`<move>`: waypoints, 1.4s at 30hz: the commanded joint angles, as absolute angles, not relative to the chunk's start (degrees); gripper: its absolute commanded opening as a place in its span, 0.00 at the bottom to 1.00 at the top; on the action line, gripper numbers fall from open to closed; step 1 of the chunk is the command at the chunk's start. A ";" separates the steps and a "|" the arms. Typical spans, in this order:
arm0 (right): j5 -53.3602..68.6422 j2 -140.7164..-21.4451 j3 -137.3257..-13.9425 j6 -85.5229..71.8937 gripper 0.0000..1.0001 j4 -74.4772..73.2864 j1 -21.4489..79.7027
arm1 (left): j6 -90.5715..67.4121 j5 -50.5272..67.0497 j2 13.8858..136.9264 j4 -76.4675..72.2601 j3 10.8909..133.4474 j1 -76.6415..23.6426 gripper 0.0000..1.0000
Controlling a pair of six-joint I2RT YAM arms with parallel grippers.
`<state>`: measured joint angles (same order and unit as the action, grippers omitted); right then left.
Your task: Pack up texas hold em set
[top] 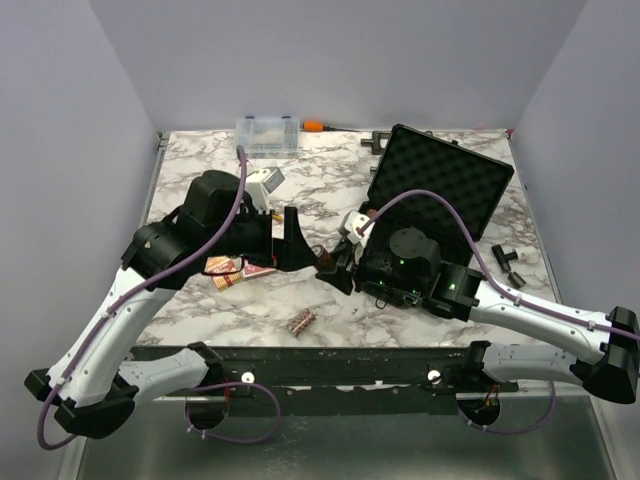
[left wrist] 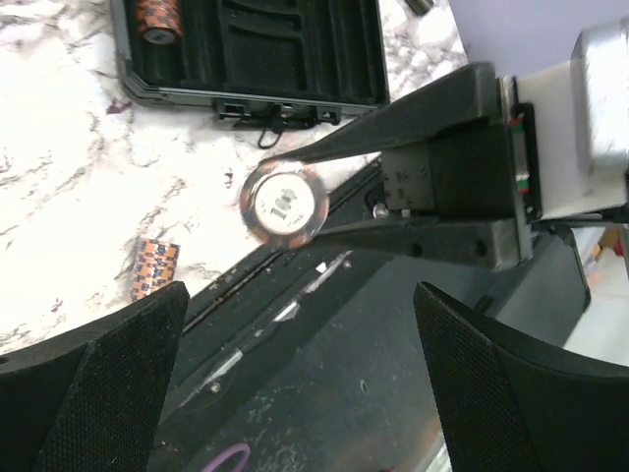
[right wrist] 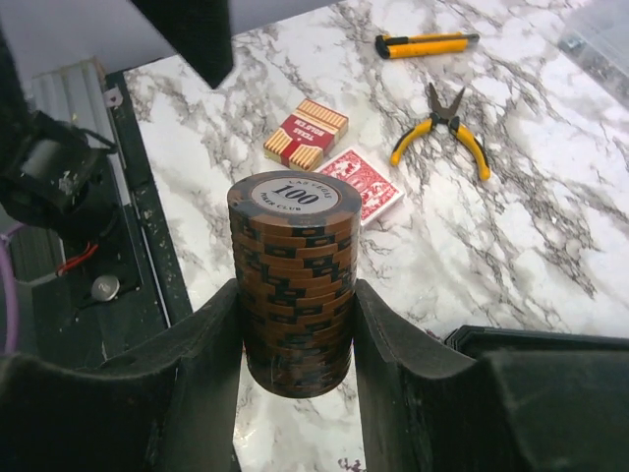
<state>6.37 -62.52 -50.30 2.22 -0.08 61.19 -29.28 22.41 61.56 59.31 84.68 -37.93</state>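
In the right wrist view a brown-red chip roll (right wrist: 292, 285) marked 100 stands between the fingers of my right gripper (right wrist: 295, 310), which is shut on it above the marble table. The left wrist view shows the same roll (left wrist: 283, 204) end-on in those fingers. My left gripper (left wrist: 300, 324) hangs open and empty just left of it, close to the right gripper (top: 335, 268). The black case (top: 440, 200) lies open at the right, with one chip roll (left wrist: 157, 18) in a slot. Another roll (top: 302, 322) lies on the table. Two red-backed card decks (right wrist: 306, 133) (right wrist: 359, 182) rest beyond.
Yellow-handled pliers (right wrist: 442, 128) and a yellow utility knife (right wrist: 428, 43) lie past the decks. A clear organizer box (top: 267, 132) sits at the back edge. Small black parts (top: 508, 262) lie right of the case. The black front rail (top: 330, 360) runs below both grippers.
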 commanded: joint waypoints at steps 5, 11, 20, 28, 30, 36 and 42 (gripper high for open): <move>-3.42 -62.49 -50.52 -11.63 0.06 3.10 61.90 | -29.22 6.00 48.97 58.31 71.54 -37.53 0.94; -10.98 -63.40 -50.70 -19.04 0.04 1.54 61.89 | -29.43 -0.70 39.07 53.60 60.13 -37.44 0.94; -26.30 -65.57 -54.84 -35.18 0.01 -11.63 61.93 | -28.94 -10.29 28.81 47.53 51.19 -37.41 0.93; -27.97 -77.67 -66.81 -50.83 0.01 -33.50 61.35 | -28.74 -11.00 21.03 42.83 41.34 -37.43 0.93; -25.06 -81.59 -71.09 -52.03 0.01 -37.90 59.43 | -28.32 -11.01 20.09 42.89 39.66 -37.43 0.92; -14.39 -84.98 -72.70 -53.40 0.01 -37.26 49.38 | -27.48 -11.18 19.20 42.89 39.52 -37.44 0.91; -8.78 -88.49 -74.16 -51.36 0.01 -38.22 41.37 | -27.90 -10.00 19.35 42.98 38.26 -37.52 0.91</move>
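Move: My right hand already holds the chip stack. The empty case slot it goes to lies about 21 cm ahead, 13 cm to the right and 23 cm below; the chip roll already in the case lies some 23 cm ahead and 9 cm to the right, as far below. From my open left hand the loose chip stack is about 31 cm almost straight down, 2 cm to the left, and the red card deck 19 cm ahead, 13 cm left. I keep my right fingers shut on the chip stack and carry it forward, down and to the right towards the case, about 18 cm in all, slowly at first. Its fingers swing clockwise from pointing left to pointing forward and steeply down. My left hand, already clear and still wide open, backs off left and down some 17 cm, turning counter-clockwise. ##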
